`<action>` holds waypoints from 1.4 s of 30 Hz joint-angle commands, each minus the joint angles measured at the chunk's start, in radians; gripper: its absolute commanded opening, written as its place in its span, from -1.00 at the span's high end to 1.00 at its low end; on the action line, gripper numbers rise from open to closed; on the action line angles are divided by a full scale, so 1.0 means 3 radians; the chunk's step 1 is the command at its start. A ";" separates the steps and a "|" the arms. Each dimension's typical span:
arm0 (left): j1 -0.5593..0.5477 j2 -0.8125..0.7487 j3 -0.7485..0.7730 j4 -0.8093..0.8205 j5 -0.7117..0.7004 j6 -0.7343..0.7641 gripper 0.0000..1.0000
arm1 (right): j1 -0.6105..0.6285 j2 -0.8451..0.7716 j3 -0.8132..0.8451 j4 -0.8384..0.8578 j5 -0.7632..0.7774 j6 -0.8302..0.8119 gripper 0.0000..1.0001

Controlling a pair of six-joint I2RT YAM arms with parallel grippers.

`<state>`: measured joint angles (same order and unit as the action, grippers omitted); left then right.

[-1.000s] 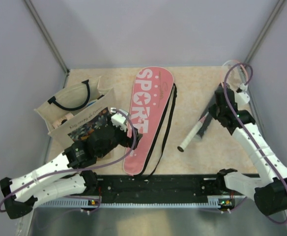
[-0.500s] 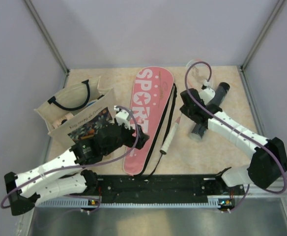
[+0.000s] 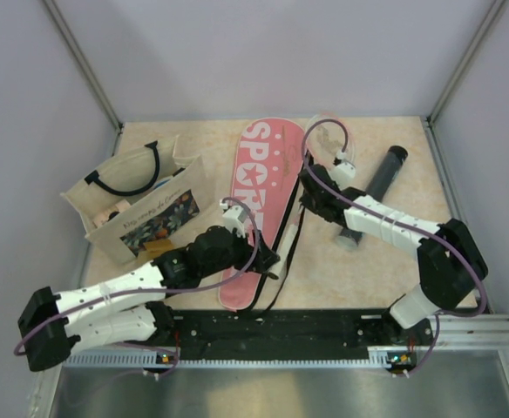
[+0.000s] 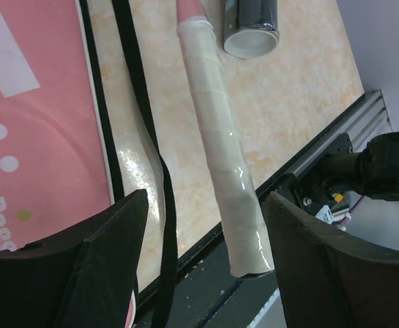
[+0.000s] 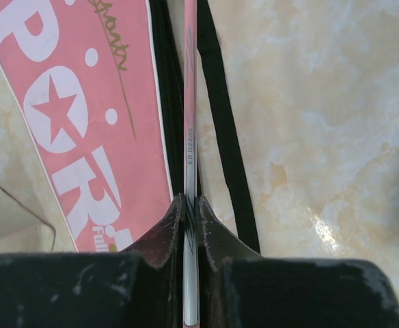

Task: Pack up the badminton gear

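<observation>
The pink "SPORT" cover (image 3: 256, 196) lies flat mid-table, its black strap (image 3: 300, 205) looping along its right side. My right gripper (image 3: 312, 198) is shut on the thin shaft (image 5: 190, 137) of a racket, right beside the cover's (image 5: 83, 102) edge. The racket's white-wrapped handle (image 4: 221, 157) points toward the near rail. My left gripper (image 4: 205, 205) stands open, one jaw on each side of the handle's end, apart from it. The black tube (image 3: 375, 190) lies on the table to the right. The racket's head shows partly, beyond my right gripper.
A beige tote bag (image 3: 141, 205) with black handles stands at the left. The black rail (image 3: 307, 326) runs along the near edge, just below the handle's end. The tube's open end (image 4: 251, 39) lies close to the racket's pink cone.
My right arm has swung left, carrying the racket from the right side over to the cover's edge. My left gripper has moved right to the handle, and its jaws have narrowed somewhat.
</observation>
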<state>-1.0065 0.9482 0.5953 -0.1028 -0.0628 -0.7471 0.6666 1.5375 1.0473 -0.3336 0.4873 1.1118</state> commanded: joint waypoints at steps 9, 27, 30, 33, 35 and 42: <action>0.0011 0.0388 -0.0092 0.0762 0.0429 -0.0271 -0.14 | 0.0074 0.0121 -0.0116 0.0427 -0.0177 0.0103 1.00; 0.0006 0.0920 0.0005 0.0619 0.0613 -0.0251 -0.26 | 0.0074 -0.0129 -0.0438 0.0647 -0.0264 0.0001 1.00; 0.0006 0.1012 -0.0005 0.0609 0.0537 -0.0143 -0.32 | 0.0074 -0.0165 -0.0479 0.0662 -0.0264 -0.0030 1.00; 0.0011 0.1068 -0.0031 0.0680 0.0587 -0.0056 -0.39 | 0.0074 -0.0175 -0.0505 0.0677 -0.0259 -0.0050 1.00; 0.0006 0.1094 -0.0067 0.0807 0.0669 -0.0010 -0.38 | 0.0069 -0.0186 -0.0541 0.0682 -0.0285 -0.0055 1.00; 0.0006 0.1211 -0.0062 0.0987 0.0873 -0.0291 0.23 | 0.0064 -0.0232 -0.0643 0.0907 -0.0499 -0.0238 1.00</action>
<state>-1.0058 1.2926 0.5671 0.1181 0.1463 -0.7956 0.6743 1.5185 0.8631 -0.1562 0.3866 1.0901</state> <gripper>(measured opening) 0.464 0.032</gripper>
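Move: Just over the right edge of the pink bag's near end, the left hand has the raised racket's handle middle about 5 cm to its right, 3 cm farther out and 4 cm lower; the bag's middle lies some 22 cm ahead, 4 cm left and 15 cm below. From the right hand, already gripping the shaft, the bag's middle is about 13 cm left, 1 cm ahead and 12 cm below, and the black tube 26 cm right, 8 cm ahead and 10 cm below. Easing first to the right, then mainly down about 7 cm, the left hand brings its open fingers around the racket's white handle, its wrist tipping some 10 degrees farther down; the fingers narrow, widen again and end closing in on the grip's two sides. The right hand keeps its pinch on the shaft and lowers it about 4 cm, drawing back 2 cm towards the base. ##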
